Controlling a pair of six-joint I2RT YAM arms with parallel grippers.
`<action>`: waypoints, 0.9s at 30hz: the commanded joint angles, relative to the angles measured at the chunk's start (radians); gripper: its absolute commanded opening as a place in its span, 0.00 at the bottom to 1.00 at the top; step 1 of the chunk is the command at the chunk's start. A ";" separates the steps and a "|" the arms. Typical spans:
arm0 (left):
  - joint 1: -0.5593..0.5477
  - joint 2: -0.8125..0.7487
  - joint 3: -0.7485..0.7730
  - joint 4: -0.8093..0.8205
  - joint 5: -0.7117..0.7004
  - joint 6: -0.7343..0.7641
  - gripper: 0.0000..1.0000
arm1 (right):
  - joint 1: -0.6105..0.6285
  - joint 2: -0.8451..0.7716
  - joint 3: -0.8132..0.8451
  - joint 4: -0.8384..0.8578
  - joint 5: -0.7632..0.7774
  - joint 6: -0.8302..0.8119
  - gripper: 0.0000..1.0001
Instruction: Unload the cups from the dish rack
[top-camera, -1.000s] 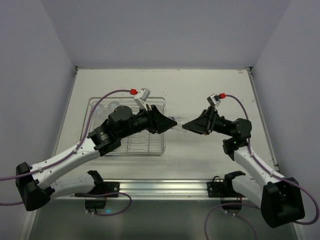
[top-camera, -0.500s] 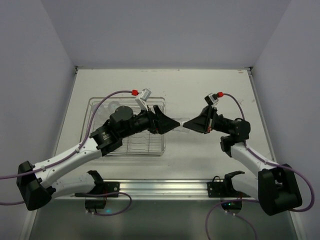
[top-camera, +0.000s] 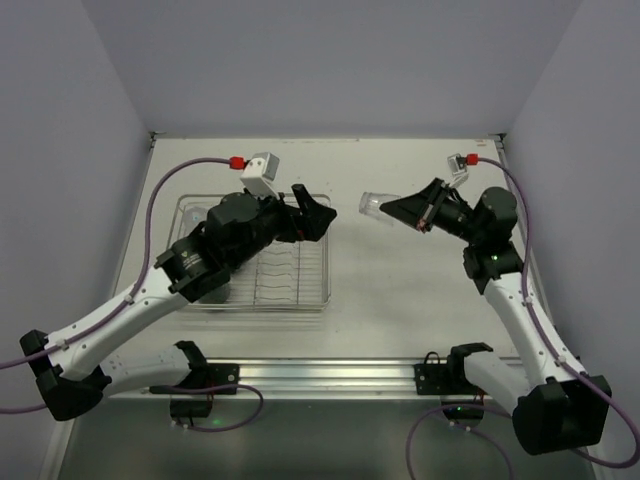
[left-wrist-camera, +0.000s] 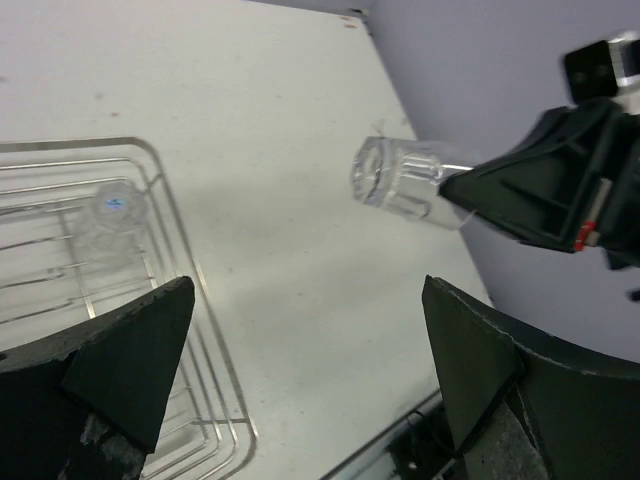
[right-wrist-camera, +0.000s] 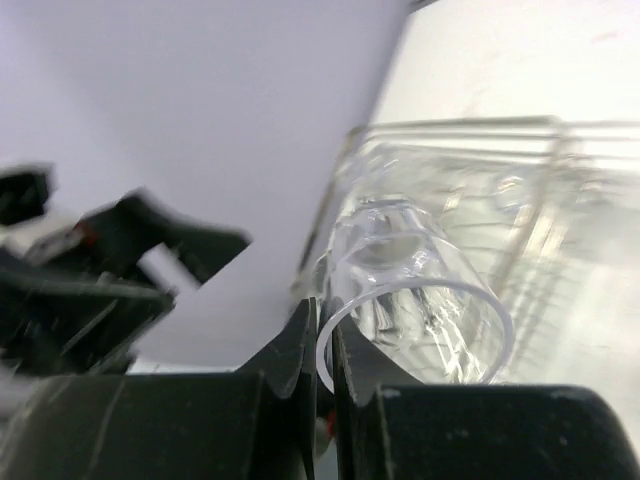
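Note:
My right gripper (top-camera: 392, 208) is shut on the rim of a clear tumbler (top-camera: 373, 204) and holds it on its side in the air, right of the dish rack (top-camera: 255, 308). In the right wrist view the fingers (right-wrist-camera: 322, 340) pinch the tumbler's wall (right-wrist-camera: 420, 300). The left wrist view shows the tumbler (left-wrist-camera: 400, 180) and the right gripper (left-wrist-camera: 540, 195) ahead. My left gripper (top-camera: 318, 215) is open and empty above the rack's right edge (left-wrist-camera: 170, 220). Another clear cup (left-wrist-camera: 112, 205) stands upside down in the rack.
The rack sits on the left half of the white table (top-camera: 420, 290). Purple walls close in the left, back and right. A metal rail (top-camera: 320, 375) runs along the near edge between the arm bases.
The two grippers were tip to tip beside the rack's right edge. They have parted: the right one has risen and swung far-right with the tumbler, the left one has drawn back over the rack.

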 joint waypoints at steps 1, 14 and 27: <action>0.000 0.055 0.063 -0.167 -0.275 0.049 1.00 | -0.009 0.057 0.219 -0.647 0.452 -0.405 0.00; 0.072 0.409 0.298 -0.332 -0.323 0.090 1.00 | -0.115 0.505 0.606 -1.056 1.067 -0.596 0.00; 0.172 0.456 0.250 -0.243 -0.216 0.161 1.00 | -0.227 0.835 0.829 -1.075 1.095 -0.624 0.00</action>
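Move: From the left hand, empty and wide open, the glass standing in the rack's far right corner is about 13 cm ahead, 2 cm left and 27 cm below. The lying glass is level with that glass and 18 cm to its left; the tan cup is 8 cm nearer than the lying one. The right hand already holds a glass by its wall near the rim; free table for it lies roughly 16 cm ahead, 24 cm right and 29 cm below, while the rack's corner glass is 12 cm ahead, 11 cm left and 25 cm below. The right hand keeps its pinch on the glass and swings it away from the rack, first forward and right, then steeply down while still going right, some 25 cm right, 19 cm down and 15 cm forward in all, its wrist turning nearly 90 degrees so that the fingers go from pointing level and left to pointing steeply down over the free table. Meanwhile the left hand, fingers staying wide open, comes about 11 cm forward and as far down, drifting a little left, towards the glass in the rack's far right corner, swinging counter-clockwise and tipping its fingers downward, then eases to a stop above the rack without touching that glass. ##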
